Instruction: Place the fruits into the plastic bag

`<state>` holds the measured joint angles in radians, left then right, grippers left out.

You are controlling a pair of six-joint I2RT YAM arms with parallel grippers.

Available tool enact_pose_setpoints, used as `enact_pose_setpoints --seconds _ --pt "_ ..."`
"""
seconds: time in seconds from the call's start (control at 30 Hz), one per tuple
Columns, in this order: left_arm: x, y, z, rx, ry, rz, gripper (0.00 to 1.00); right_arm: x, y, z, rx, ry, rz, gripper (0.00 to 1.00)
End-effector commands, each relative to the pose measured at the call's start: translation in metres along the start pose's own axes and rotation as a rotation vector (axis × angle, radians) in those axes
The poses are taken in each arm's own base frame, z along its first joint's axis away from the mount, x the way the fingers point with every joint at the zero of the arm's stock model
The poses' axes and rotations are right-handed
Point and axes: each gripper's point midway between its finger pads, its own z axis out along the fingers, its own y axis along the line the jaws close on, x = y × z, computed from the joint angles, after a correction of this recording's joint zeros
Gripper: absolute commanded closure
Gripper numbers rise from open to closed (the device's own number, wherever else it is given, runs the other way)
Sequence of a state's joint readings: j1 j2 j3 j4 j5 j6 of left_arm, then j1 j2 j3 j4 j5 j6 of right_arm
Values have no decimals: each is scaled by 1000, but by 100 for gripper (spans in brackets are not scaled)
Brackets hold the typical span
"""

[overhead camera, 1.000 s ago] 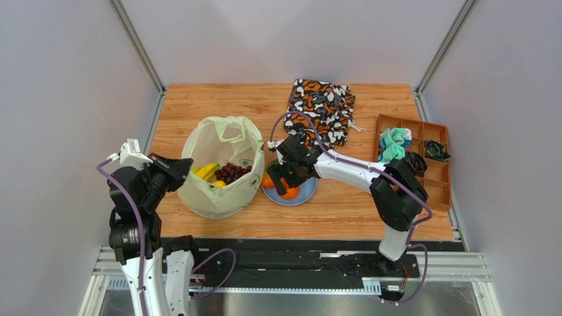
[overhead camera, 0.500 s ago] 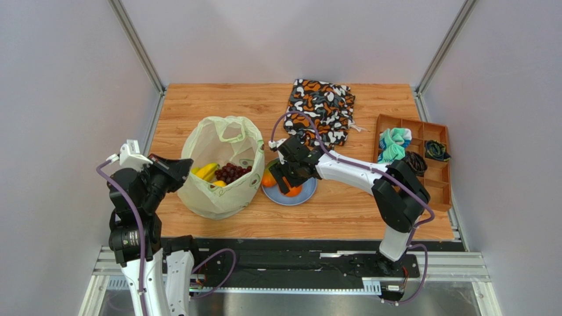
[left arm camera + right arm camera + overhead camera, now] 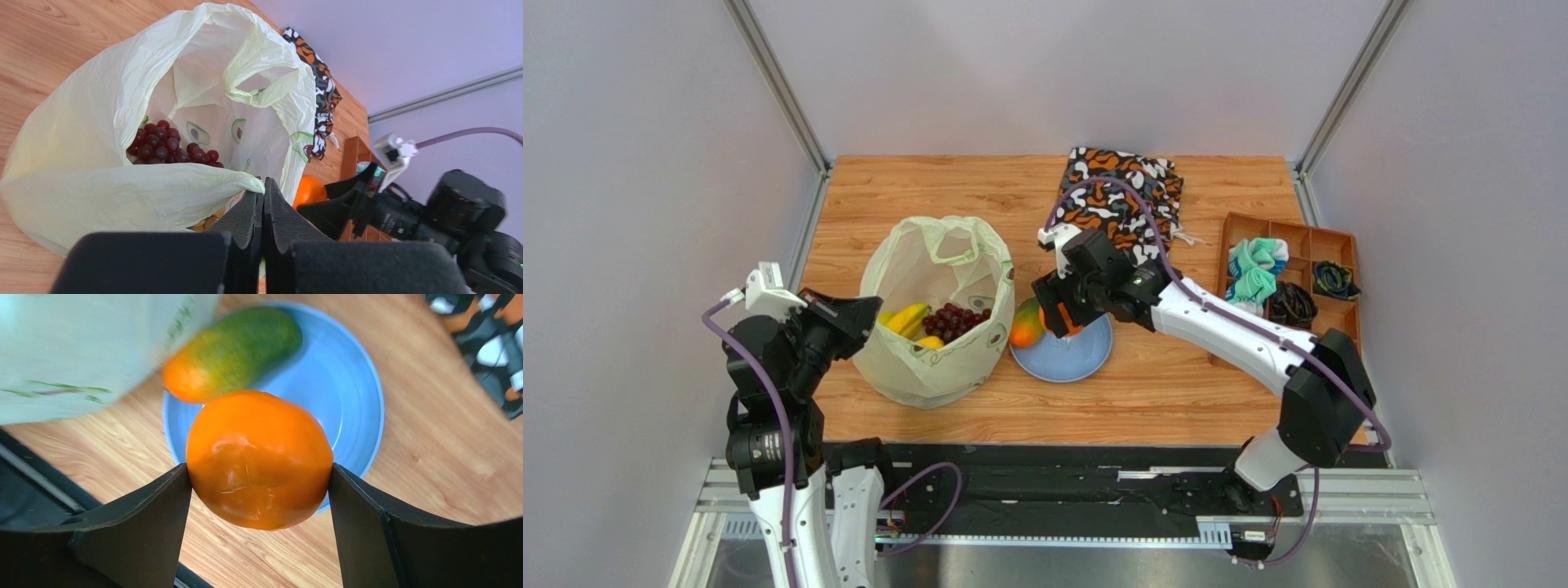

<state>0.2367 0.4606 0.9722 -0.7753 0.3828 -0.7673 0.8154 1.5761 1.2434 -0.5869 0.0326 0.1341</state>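
Observation:
The pale yellow-green plastic bag [image 3: 928, 263] stands open on the left of the table, with bananas [image 3: 909, 319] and dark grapes [image 3: 952, 321] inside. My left gripper [image 3: 870, 306] is shut on the bag's near rim [image 3: 202, 180], holding the mouth open. My right gripper [image 3: 1059, 316] is shut on the orange [image 3: 259, 458] and holds it in the air above the blue plate [image 3: 356, 410]. A red-green mango [image 3: 236, 352] lies on the plate's left side, close to the bag's wall. The left wrist view shows the orange [image 3: 310, 190] just beyond the bag.
An orange-black-white patterned cloth bag [image 3: 1118, 202] lies at the back centre. A brown compartment tray [image 3: 1326, 331] with rolled cloths sits at the right edge. The blue plate [image 3: 1081, 358] is right beside the plastic bag.
My right gripper closed on the orange and lifted it off the plate, the arm rising and stretching out. The mango stays on the plate. My left arm has not moved.

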Motion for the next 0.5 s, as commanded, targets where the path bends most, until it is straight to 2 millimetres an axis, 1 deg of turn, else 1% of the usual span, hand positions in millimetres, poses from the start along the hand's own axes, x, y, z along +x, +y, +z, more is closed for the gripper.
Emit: enact_pose_setpoints --seconds 0.0,0.07,0.13,0.17,0.23,0.27,0.3,0.33,0.37,0.4,0.47 --pt "0 -1 0 14 -5 18 100 -80 24 -60 -124 -254 24 63" --pt "1 -1 0 14 -1 17 100 -96 32 -74 -167 -298 32 63" --pt "1 0 1 14 -1 16 100 -119 43 -91 -218 -365 51 63" --pt "2 1 1 9 0 14 100 -125 52 -97 -270 -381 56 64" --pt "3 0 1 15 4 11 100 -145 65 -109 -325 -430 60 65" --pt "3 1 1 14 5 11 100 -151 67 -110 -315 -442 30 65" --pt "4 1 1 15 6 9 100 -143 80 -110 -306 -407 -17 65" --pt "4 1 1 14 7 9 100 -146 86 -109 -279 -401 -69 65" --pt "3 1 1 14 5 10 100 -152 96 -107 -236 -405 -149 65" --pt "3 1 1 14 5 11 100 -146 100 -102 -217 -364 -186 66" --pt "4 1 1 15 6 11 100 -151 114 -97 -235 -354 -217 66"
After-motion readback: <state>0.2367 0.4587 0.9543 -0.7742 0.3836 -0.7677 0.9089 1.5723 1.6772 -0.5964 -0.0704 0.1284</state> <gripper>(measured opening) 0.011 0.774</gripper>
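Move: I hold the orange in my right hand, 13 cm or so above the table. The bag's open mouth is about 15 cm to the left, 2 cm ahead and some 9 cm higher. Under the orange, the plate's middle lies about 3 cm ahead, 1 cm left and 12 cm down; the mango is 4 cm ahead, 6 cm left and 10 cm down. From my left hand, the bag's mouth is about 4 cm ahead, 7 cm right and 6 cm below. I swing the pinched orange steeply upward, about 18 cm, rising first and then carrying it some 9 cm left towards the bag's mouth, over the near side of its right rim. My right wrist rolls and tips up by some 25 degrees, its left side rising, and its fingers keep their grip. My left hand stays shut on the rim, holding the bag open. ##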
